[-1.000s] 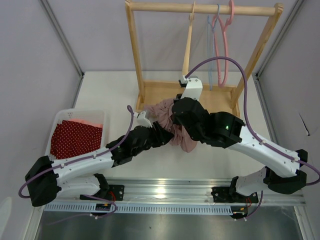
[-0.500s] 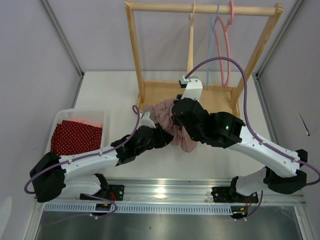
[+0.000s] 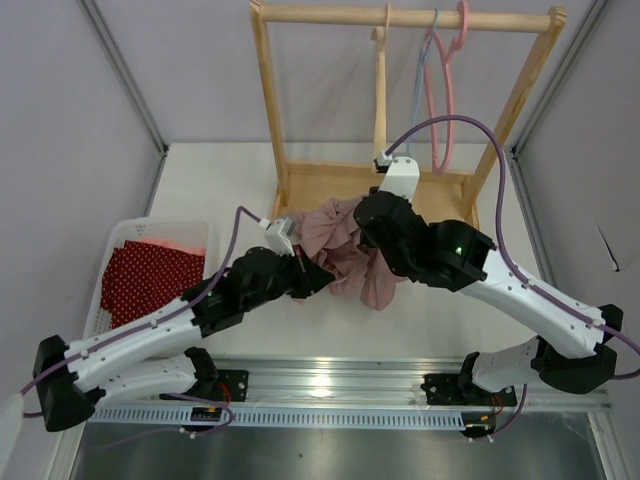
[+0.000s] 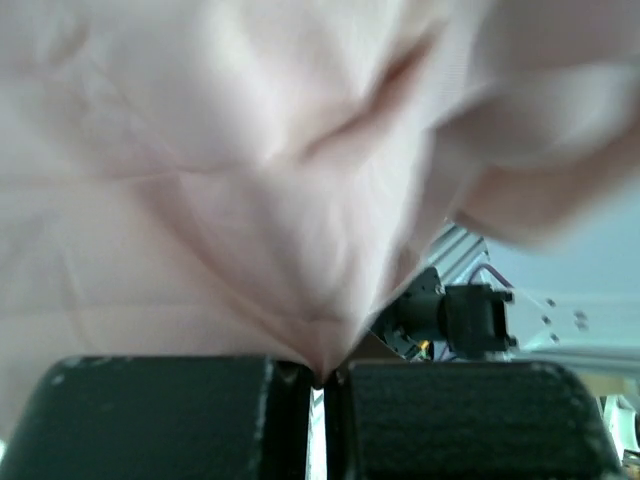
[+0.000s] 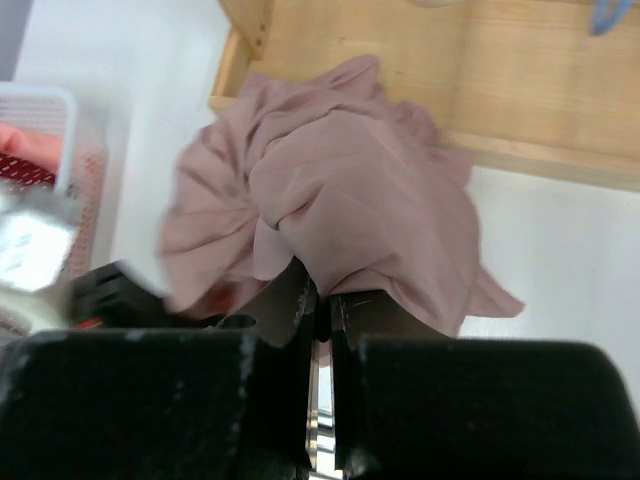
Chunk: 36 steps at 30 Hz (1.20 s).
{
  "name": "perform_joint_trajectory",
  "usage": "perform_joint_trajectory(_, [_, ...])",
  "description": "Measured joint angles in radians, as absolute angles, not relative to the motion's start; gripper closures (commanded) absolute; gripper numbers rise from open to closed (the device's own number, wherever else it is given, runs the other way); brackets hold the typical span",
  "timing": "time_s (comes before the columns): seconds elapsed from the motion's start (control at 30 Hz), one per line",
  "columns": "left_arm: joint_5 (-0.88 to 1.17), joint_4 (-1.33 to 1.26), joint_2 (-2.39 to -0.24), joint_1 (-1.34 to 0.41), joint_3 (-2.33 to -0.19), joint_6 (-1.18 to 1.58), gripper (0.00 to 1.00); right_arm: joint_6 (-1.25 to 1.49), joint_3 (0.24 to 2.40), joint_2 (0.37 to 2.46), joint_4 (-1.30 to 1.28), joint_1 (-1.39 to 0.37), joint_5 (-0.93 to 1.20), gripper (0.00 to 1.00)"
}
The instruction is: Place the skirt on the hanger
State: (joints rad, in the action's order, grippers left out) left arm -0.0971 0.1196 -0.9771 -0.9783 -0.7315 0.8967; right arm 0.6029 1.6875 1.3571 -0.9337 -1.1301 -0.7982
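Observation:
The dusty-pink skirt [image 3: 338,243] hangs bunched between both arms just in front of the wooden rack. My left gripper [image 3: 312,280] is at its lower left edge. In the left wrist view the gripper [image 4: 318,375] is shut on a pinched fold of the skirt [image 4: 250,180]. My right gripper [image 5: 318,297] is shut on the top of the skirt [image 5: 340,190]; in the top view its fingers are hidden under its own wrist. A wooden hanger [image 3: 380,90], a blue hanger [image 3: 420,95] and a pink hanger [image 3: 448,95] hang from the rack's top rail.
The wooden rack's base [image 3: 445,195] lies right behind the skirt, with its slanted posts on either side. A white basket [image 3: 165,226] at the left holds a red dotted cloth [image 3: 150,278]. The arms' mounting rail runs along the near edge.
My left gripper has closed on the skirt's edge and its arm has drawn back to the left. The right arm has shifted a little right, spreading the skirt.

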Motion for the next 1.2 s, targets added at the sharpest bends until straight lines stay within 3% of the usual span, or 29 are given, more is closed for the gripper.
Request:
perform_joint_trajectory(0.23, [-0.102,0.426,-0.77,-0.958,-0.85,0.815,1.0,0.627,1.596,1.263,-0.989,-0.994,-0.741,1.0])
perform_joint_trajectory(0.43, [-0.042,0.557,-0.733,-0.863,-0.999,0.742,1.0,0.636,1.516,1.19,-1.015,-0.899,-0.622,1.0])
perform_joint_trajectory(0.73, [0.05,0.607,-0.934,-0.683,-1.16,0.604,1.0,0.644,1.411,1.164,-1.015,-0.859,-0.498,0.99])
perform_joint_trajectory(0.97, [0.105,0.52,-1.116,-0.615,-1.118,0.529,1.0,0.655,1.201,1.119,-0.889,-0.699,-0.373,0.93])
perform_joint_trajectory(1.07, [0.147,0.441,-1.147,-0.614,-1.018,0.522,1.0,0.68,1.033,1.103,-0.789,-0.606,-0.261,0.82])
perform_joint_trajectory(1.17, [0.179,0.385,-1.165,-0.614,-0.897,0.522,1.0,0.706,0.907,1.103,-0.725,-0.552,-0.179,0.56])
perform_joint_trajectory(1.2, [0.184,0.377,-1.171,-0.614,-0.873,0.522,1.0,0.714,0.875,1.103,-0.708,-0.537,-0.153,0.52])
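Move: Both hands already pinch the skirt, some 13 cm apart. The bare table patch for it lies about 4 cm ahead of the left hand, 8 cm right and 17 cm below; from the right hand it is some 2 cm back, 5 cm left and 30 cm below. The rack's wooden tray is centred roughly 26 cm ahead of the left hand and 13 cm right, at table height; the white basket stands 42 cm left and 5 cm ahead of that hand. Apart and then down onto the table: the left hand, keeping its pinch, swings up about 10 cm and to the left, then forward and down to finish lower than it began, rolling some 20 degrees. The right hand draws right and sinks about 23 cm, tips its fingers towards the table and parts them roughly a third at the end to release its edge. ##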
